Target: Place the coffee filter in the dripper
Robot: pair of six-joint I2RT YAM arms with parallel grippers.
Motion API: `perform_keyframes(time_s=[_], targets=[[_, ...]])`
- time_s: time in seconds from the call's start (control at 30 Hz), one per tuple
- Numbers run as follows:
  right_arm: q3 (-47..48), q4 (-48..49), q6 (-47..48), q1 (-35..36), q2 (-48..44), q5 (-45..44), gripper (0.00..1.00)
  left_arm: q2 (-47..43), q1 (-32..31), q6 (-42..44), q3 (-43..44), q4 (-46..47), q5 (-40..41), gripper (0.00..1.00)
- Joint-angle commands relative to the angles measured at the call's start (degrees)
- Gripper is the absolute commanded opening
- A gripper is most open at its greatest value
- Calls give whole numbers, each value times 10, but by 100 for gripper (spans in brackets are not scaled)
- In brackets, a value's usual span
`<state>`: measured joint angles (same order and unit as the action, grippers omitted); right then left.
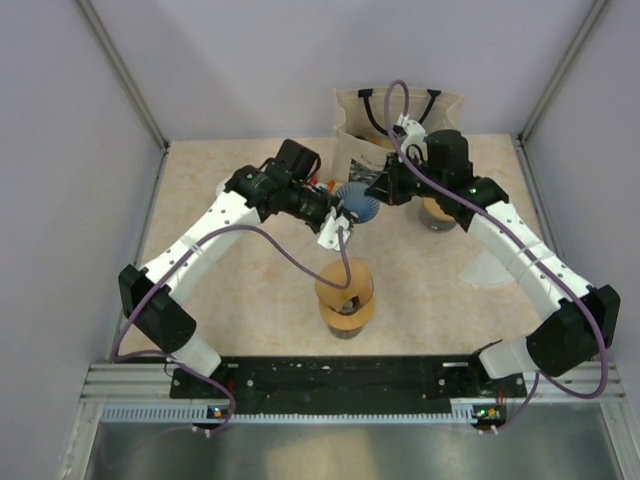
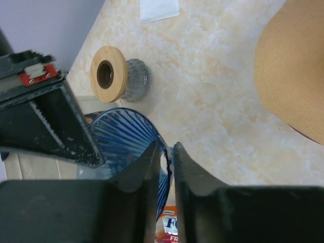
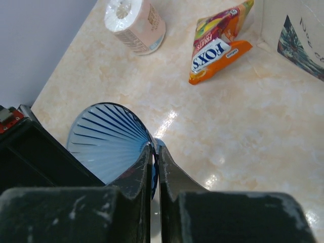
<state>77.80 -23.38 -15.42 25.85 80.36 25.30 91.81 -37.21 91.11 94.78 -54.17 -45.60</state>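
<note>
The dripper (image 1: pixel 357 203) is a blue ribbed cone held up above the table between both arms. My left gripper (image 1: pixel 336 224) is opening at its rim; in the left wrist view the gripper (image 2: pixel 168 152) is at the edge of the dripper (image 2: pixel 126 136). My right gripper (image 1: pixel 379 192) is shut on the opposite rim, and in the right wrist view the gripper (image 3: pixel 155 147) clamps the thin wall of the dripper (image 3: pixel 106 142). A brown paper coffee filter (image 1: pixel 343 283) rests point-down on a wooden-collared glass stand at the centre front, and it also fills the right side of the left wrist view (image 2: pixel 293 71).
A paper bag (image 1: pixel 395 118) stands at the back. A glass vessel with a wooden collar (image 2: pixel 116 76) sits under my right arm (image 1: pixel 437 212). A flat white paper (image 1: pixel 490 268) lies to the right. An orange sweets packet (image 3: pixel 217 48) and a wrapped roll (image 3: pixel 135 23) lie on the table.
</note>
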Motion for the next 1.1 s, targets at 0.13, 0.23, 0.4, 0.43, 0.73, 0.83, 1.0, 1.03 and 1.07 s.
perform_keyframes(time_s=[0.13, 0.23, 0.4, 0.43, 0.73, 0.83, 1.0, 1.03, 1.07], targets=[[29, 7, -11, 7, -16, -66, 0, -53, -3, -132, -55, 212, -26, 99], [15, 6, -29, 6, -34, -113, 0, -90, -3, -244, -114, 367, -34, 99], [-19, 8, -68, -50, -59, -122, 0, -135, -2, -526, -187, 655, 28, 99], [-29, 15, -77, -65, -65, -112, 0, -138, -1, -592, -188, 695, 60, 99], [-112, 62, -124, -227, -131, -69, 0, -111, 67, -972, -107, 656, 386, 99], [-125, 62, -123, -283, -144, -68, 0, -120, 121, -1087, -130, 586, 386, 99], [-137, 76, -123, -330, -141, -81, 0, -151, 194, -1209, -252, 551, 484, 99], [-138, 80, -119, -333, -137, -82, 0, -158, 196, -1211, -267, 524, 515, 99], [-136, 84, -119, -337, -130, -82, 0, -162, 196, -1209, -275, 498, 545, 99]])
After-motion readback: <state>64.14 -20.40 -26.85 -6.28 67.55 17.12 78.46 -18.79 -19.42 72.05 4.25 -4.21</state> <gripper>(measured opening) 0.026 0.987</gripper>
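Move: Both hands still pinch the blue dripper. The wooden collar on the far-right mug, the right hand's goal, is some 20 cm to its right, 6 cm ahead and 18 cm below. From that hand the white filter lies about 29 cm right, 9 cm back and 28 cm down; the tote bag is 20 cm ahead, 10 cm right and 20 cm below. From the left hand the collar is about 12 cm ahead, 23 cm right and 17 cm below. Open the left fingers wide to release the blue dripper, lift clear, then arc forward and left and sink again, swinging the wrist counter-clockwise until the fingers point roughly forward. Keep the right pinch on the dripper's edge and carry it about 23 cm right, nearly level and slightly forward, towards the collared mug, turning the hand some 45 degrees clockwise. ##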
